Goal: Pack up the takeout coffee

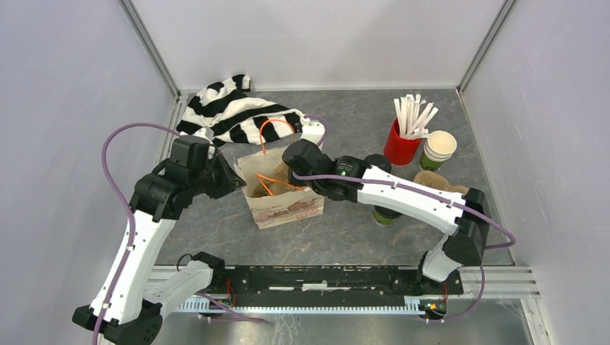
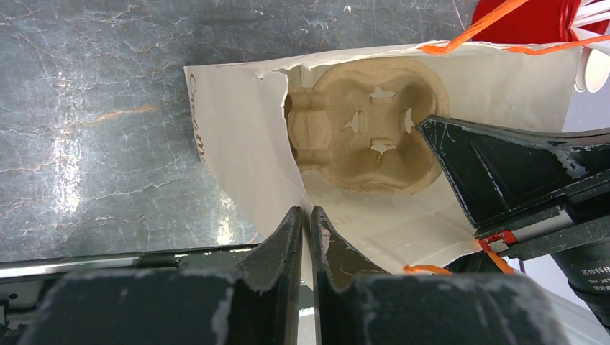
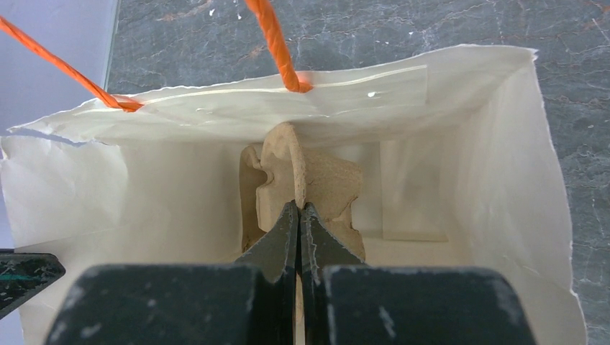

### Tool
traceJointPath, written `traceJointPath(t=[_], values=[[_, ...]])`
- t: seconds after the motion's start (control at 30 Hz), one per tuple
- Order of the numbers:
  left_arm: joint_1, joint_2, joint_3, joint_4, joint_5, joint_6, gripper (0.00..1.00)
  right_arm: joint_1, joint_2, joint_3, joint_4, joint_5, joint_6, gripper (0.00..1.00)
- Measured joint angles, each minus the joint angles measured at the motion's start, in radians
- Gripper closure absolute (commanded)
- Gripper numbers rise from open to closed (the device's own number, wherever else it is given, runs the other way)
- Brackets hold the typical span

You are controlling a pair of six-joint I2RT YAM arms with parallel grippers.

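Note:
A white paper bag (image 1: 288, 205) with orange handles stands open mid-table. My left gripper (image 2: 306, 215) is shut on the bag's left rim, a fold of paper pinched between its fingers. Reaching into the bag from the right, my right gripper (image 3: 299, 210) is shut on the edge of a brown pulp cup carrier (image 3: 316, 183), held on edge inside the bag. The left wrist view shows the carrier (image 2: 367, 126) deep in the bag. One green takeout coffee (image 1: 386, 214) stands partly hidden under my right arm. A second black lid (image 1: 377, 161) shows just behind that arm.
A red cup of white sticks (image 1: 400, 147) and stacked lidless cups (image 1: 436, 149) stand at the back right. Another brown pulp piece (image 1: 440, 183) lies beside my right arm. A black-and-white striped cloth (image 1: 234, 115) lies behind the bag.

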Motion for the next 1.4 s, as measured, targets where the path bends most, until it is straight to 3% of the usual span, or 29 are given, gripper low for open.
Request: traceJointPath(t=[0.4,0.57,0.7,0.83,1.2,1.4], values=[[0.000,0.000,-0.004,0.000,0.000,0.000,0.85,0.000,0.011,-0.008,0.028,-0.026,-0.001,0.97],[0.000,0.000,-0.006,0.000,0.000,0.000,0.85,0.000,0.013,-0.006,0.021,-0.025,0.000,0.67],[0.000,0.000,-0.007,0.000,-0.001,0.000,0.83,-0.007,0.060,0.093,-0.129,-0.014,-0.013,0.51],[0.000,0.000,-0.007,-0.002,-0.009,0.000,0.79,-0.013,0.072,0.206,-0.246,-0.021,-0.083,0.43],[0.000,0.034,0.030,-0.034,-0.055,0.015,0.61,-0.027,-0.072,0.327,-0.319,-0.111,-0.246,0.19],[0.000,0.069,0.055,-0.053,-0.100,0.036,0.56,-0.185,-0.144,0.244,-0.345,-0.168,-0.349,0.16]])
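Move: Inside the paper bag, the right fingers already hold one end of the cardboard cup carrier, whose middle lies some 5 cm to their left and 6 cm below. The bag's floor is nearly straight beneath, about 16 cm down. The bag's left rim, between the left hand's fingers, is roughly 12 cm left, 4 cm back and 3 cm up. From the left hand, the carrier lies about 8 cm right, 4 cm ahead and 9 cm down. Opening wide, the right fingers let go of the carrier; the hand then climbs some 11 cm out of the bag, easing slightly back, and swings about 8 cm right to the bag's right rim, still open. Late on, the left fingers part to nearly half open around the left rim, releasing it as the hand drifts 1 to 2 cm left and a little forward. ##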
